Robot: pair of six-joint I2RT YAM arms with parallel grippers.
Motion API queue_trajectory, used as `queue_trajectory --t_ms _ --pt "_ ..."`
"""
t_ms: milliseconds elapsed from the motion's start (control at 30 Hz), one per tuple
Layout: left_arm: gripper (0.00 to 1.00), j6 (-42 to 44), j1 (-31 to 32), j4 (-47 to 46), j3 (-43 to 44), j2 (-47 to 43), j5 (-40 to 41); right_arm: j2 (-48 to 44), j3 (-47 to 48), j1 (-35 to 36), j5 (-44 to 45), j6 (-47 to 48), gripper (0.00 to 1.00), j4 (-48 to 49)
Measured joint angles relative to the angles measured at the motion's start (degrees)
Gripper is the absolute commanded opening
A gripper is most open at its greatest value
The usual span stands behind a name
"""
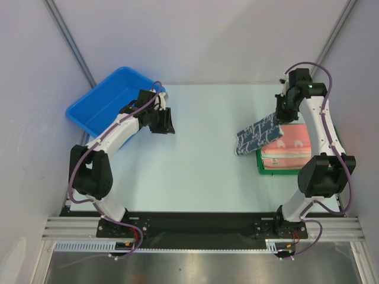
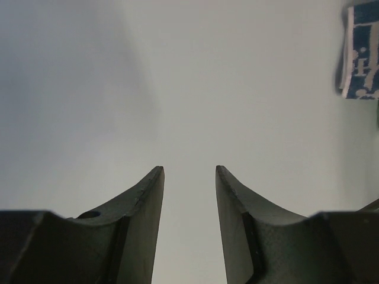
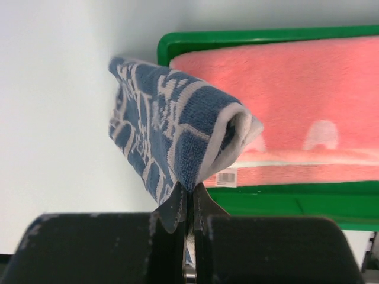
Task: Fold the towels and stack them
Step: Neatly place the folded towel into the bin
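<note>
My right gripper [image 3: 188, 195] is shut on a folded blue-and-white patterned towel [image 3: 166, 130], which hangs above the table at the left edge of a green tray [image 1: 263, 165]. Folded salmon-pink towels [image 3: 284, 100] lie stacked in that tray; the top one shows a white shape and a stripe. From above, the blue towel [image 1: 257, 135] sits left of the pink stack [image 1: 290, 145], under the right gripper [image 1: 283, 112]. My left gripper [image 2: 189, 171] is open over bare table with nothing between its fingers; from above the left gripper [image 1: 161, 121] is near the blue bin.
A blue plastic bin [image 1: 109, 97] stands at the back left, beside the left arm. The pale table [image 1: 201, 154] stretches between both arms. White walls close in the back and sides.
</note>
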State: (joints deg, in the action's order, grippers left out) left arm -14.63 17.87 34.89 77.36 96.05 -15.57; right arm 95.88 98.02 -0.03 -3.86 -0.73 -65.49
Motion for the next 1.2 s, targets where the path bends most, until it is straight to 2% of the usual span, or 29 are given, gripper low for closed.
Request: queue_trajectory --t_ms 367,667,767,867,900,933,1100,1200 --pt "0.45 0.2 0.0 -0.1 0.0 1.5 -0.8 -5.9 10.4 -2.9 -1.6 4.4 0.00 -5.1" --pt "0.45 0.3 0.0 0.4 0.2 1.5 -0.8 -5.7 10.5 -12.5 -4.5 5.9 0.01 -5.5" --pt "0.45 0.3 -0.1 0.7 0.7 1.5 -0.8 -3.4 10.8 -14.8 -4.9 6.5 0.06 -5.4" --pt "0.45 0.3 -0.1 0.8 1.3 1.5 -0.9 2.0 12.5 -17.3 -5.3 6.6 0.39 -5.1" --pt "0.45 0.4 -0.1 0.8 1.5 1.6 -1.0 3.8 13.2 -18.2 -5.0 6.6 0.58 -4.9" --pt "0.45 0.4 -0.1 0.8 1.6 1.6 -1.1 6.4 14.2 -19.5 -4.5 6.3 0.61 -4.8" --pt "0.45 0.3 -0.2 0.9 1.9 1.8 -1.2 17.6 19.5 -26.8 -0.1 3.2 0.59 -3.9" --pt "0.45 0.3 -0.2 0.9 1.9 1.8 -1.2 17.8 18.1 -29.3 1.5 0.9 0.60 -3.2"
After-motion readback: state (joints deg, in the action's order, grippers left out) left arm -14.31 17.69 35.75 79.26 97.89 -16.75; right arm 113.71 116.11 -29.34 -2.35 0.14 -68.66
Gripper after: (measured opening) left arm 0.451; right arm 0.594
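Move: The right hand already grips one end of the folded blue-grey towel. The green bin it is bound for is centred about 14 cm to its right, 3 cm farther out and 16 cm below. The top pink towel is roughly 6 cm right, 5 cm farther out and 15 cm down; the blue towel's free end trails about 15 cm left, 2 cm ahead and 19 cm below. From the idle left hand the bin is some 60 cm right, 3 cm farther out and 9 cm down. Still pinching the blue towel's end, the right hand lifts it about 9 cm, then carries it rightwards over the pink stack. The fingers open to let it go while the hand sweeps on right and down, sinking some 11 cm from its peak to finish about 22 cm right of its start, turned nearly 30 degrees clockwise. ##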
